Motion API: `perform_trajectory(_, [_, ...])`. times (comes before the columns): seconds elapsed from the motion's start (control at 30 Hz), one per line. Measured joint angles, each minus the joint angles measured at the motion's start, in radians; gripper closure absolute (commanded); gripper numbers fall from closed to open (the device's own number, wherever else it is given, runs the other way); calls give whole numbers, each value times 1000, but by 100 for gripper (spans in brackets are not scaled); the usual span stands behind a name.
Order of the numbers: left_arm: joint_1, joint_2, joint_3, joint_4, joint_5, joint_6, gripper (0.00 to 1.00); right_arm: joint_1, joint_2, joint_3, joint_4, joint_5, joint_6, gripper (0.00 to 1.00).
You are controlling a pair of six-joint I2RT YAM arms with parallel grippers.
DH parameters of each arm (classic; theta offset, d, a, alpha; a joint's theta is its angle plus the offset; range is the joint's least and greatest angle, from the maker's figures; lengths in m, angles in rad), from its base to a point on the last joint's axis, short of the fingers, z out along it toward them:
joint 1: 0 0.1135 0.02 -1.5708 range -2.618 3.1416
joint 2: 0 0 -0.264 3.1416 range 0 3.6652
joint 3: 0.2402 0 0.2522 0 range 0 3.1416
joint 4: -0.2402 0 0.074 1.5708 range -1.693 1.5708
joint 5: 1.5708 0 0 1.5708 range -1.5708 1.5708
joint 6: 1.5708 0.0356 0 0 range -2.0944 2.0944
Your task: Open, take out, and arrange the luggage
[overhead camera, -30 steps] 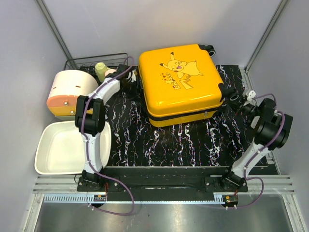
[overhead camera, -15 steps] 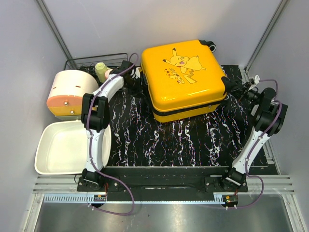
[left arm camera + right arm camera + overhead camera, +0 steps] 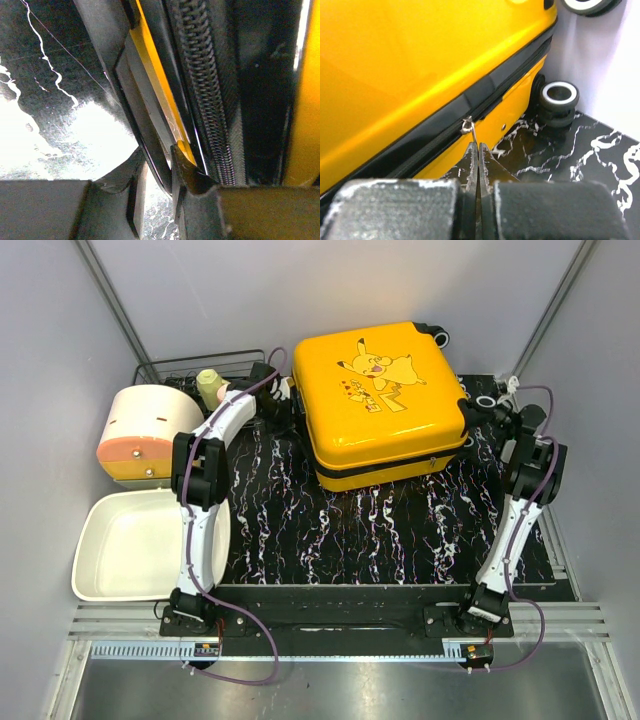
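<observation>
The luggage (image 3: pixel 385 390) is a yellow hard-shell case with a Pikachu print. It lies flat and zipped at the back of the black marbled mat (image 3: pixel 350 530). My left gripper (image 3: pixel 283 400) is at the case's left side. In the left wrist view its jaws (image 3: pixel 157 160) are narrowed around a black handle strip (image 3: pixel 150 145) beside the yellow shell (image 3: pixel 160 95) and the zipper teeth (image 3: pixel 205 100). My right gripper (image 3: pixel 487 415) is at the case's right side. There it (image 3: pixel 478 146) is shut on the thin metal zipper pull (image 3: pixel 471 131) hanging from the black zipper band of the luggage (image 3: pixel 395 60).
A cream-and-orange round container (image 3: pixel 145 430) and a white tray (image 3: pixel 100 570) stand at the left. A wire basket (image 3: pixel 190 367) holding a pale bottle (image 3: pixel 208 383) is at the back left. Black wheels (image 3: pixel 559 97) sit near the right wall, close to my right gripper.
The luggage has slid toward the back and turned slightly. My right arm has swung in to the case's right side, and my left gripper has moved back with the case.
</observation>
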Motion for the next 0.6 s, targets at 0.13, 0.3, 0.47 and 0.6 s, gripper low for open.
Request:
perform_trajectory(0.13, [0, 1, 3, -3, 1, 6, 97, 45, 57, 97, -3, 54, -6, 95])
perform_trajectory(0.3, [2, 0, 2, 0, 2, 17, 38, 55, 47, 100, -111, 78, -33, 58])
perform_trajectory(0.47, [35, -50, -90, 72, 8, 75, 2, 10, -98, 40, -538, 110, -186, 35])
perform_trajectory(0.6, [43, -154, -178, 106, 5, 78, 1, -27, -251, 53, -926, 212, -349, 25])
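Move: The right fingers already hold the zipper pull on the suitcase's right side. From that hand, the low far wheel stands about 14 cm ahead, 5 cm left and 5 cm lower; the low near wheel lies roughly 12 cm back, 2 cm left and 7 cm lower. The left fingers already hold the black side handle, with the suitcase's middle some 22 cm to that hand's right, 3 cm ahead and 4 cm higher. Still pinching the zipper pull, the right hand draws it about 3 cm farther forward and left along the seam, then opens and comes free, backing some 6 cm right, away from the suitcase, and up, its wrist tipping down and swinging clockwise. The left fingers stay clamped on the side handle at first, then spread wide, let go, and move off left and up a few centimetres. ##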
